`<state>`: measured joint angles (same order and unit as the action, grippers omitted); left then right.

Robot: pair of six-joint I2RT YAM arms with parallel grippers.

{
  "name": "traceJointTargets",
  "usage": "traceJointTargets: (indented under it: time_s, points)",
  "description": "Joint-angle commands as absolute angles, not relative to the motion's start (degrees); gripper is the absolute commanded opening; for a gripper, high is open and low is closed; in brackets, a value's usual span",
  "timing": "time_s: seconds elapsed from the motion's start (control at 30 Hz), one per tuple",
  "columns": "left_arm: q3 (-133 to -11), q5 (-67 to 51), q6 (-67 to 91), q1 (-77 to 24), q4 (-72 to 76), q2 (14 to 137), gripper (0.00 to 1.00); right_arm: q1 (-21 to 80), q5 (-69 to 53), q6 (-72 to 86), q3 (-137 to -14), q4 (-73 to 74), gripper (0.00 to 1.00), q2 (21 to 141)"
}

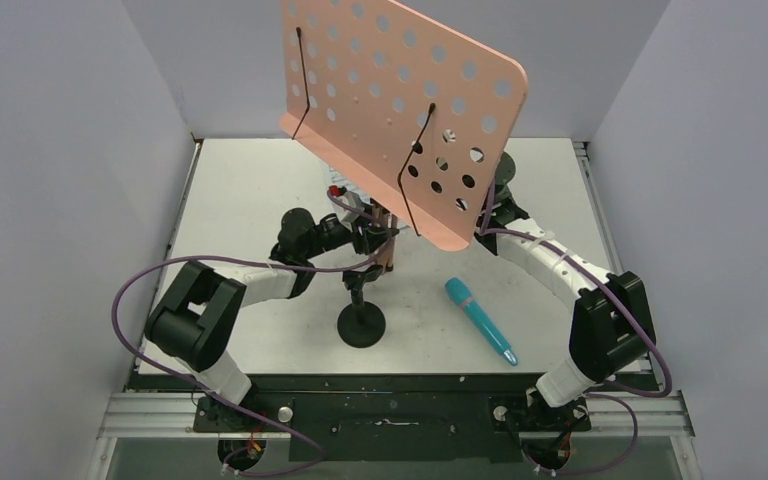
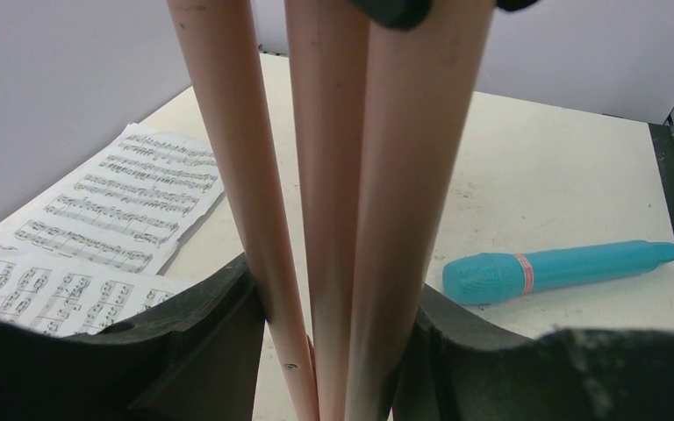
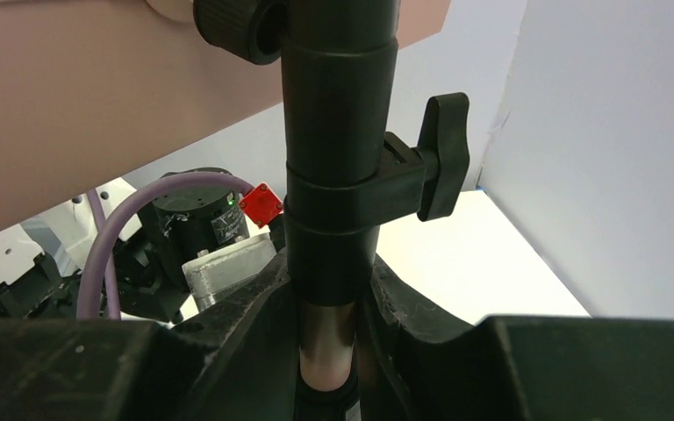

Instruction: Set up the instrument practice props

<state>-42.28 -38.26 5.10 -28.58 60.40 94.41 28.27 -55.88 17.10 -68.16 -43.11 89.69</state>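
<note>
The pink perforated music stand [image 1: 390,90] hangs tilted over the middle of the table. My left gripper [image 2: 338,307] is shut on its three folded pink legs [image 2: 228,132], which run up between the fingers. My right gripper [image 3: 329,303] is shut on the stand's pole just under the black clamp collar [image 3: 338,175]; the pink desk hides it in the top view. The teal microphone [image 1: 480,320] lies on the table at the front right, also seen as the microphone [image 2: 562,270] beside the legs. The black mic stand [image 1: 360,325] stands upright at the front centre. Two sheet-music pages [image 2: 114,206] lie flat at the back middle.
White walls close in on three sides of the table [image 1: 250,190]. A black rail [image 1: 390,385] runs along its near edge. The collar's locking knob [image 3: 443,153] sticks out to the right. The left arm's wrist [image 3: 193,228] and purple cable sit close behind the pole.
</note>
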Motion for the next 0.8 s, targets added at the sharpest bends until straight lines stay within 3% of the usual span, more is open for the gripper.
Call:
traceJointTargets:
  time_s: [0.0, 0.1, 0.13, 0.17, 0.6, 0.77]
  points:
    - [-47.44, -35.11, 3.13, -27.53, 61.74, 88.75, 0.35, 28.86, -53.9, 13.36, -71.68, -40.24, 0.05, 87.45]
    - [-48.66, -34.66, -0.55, -26.29, 55.19, 86.21, 0.63, 29.04, -52.74, 12.49, -72.02, -39.05, 0.05, 86.97]
    - [-48.95, -34.85, -3.02, -25.66, 53.02, 85.42, 0.77, 29.16, -52.52, 11.95, -72.08, -38.38, 0.05, 86.74]
    - [-49.1, -34.89, -4.07, -25.38, 50.64, 84.47, 0.99, 29.22, -52.33, 11.36, -72.18, -37.49, 0.05, 86.55]
    - [-44.82, -31.56, -17.15, -22.8, 24.4, 68.25, 0.96, 29.31, -52.82, 6.23, -74.15, -29.62, 0.05, 85.24]
    - [-43.49, -22.88, -13.78, -22.78, 14.27, 60.78, 0.96, 29.4, -54.15, 7.12, -74.73, -30.45, 0.05, 85.43]
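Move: The left fingers are still closed on the music stand's bundled legs, with the leg hub about 8 cm above. The mic stand is roughly 15 cm back, 7 cm left and 13 cm lower; the blue microphone some 14 cm back, 20 cm right, 19 cm below. The right hand still grips the stand's neck, the desk's middle about 16 cm above and 5 cm back. Left fingers open off the legs, backing about 8 cm up and left, while the right keeps its grip. ##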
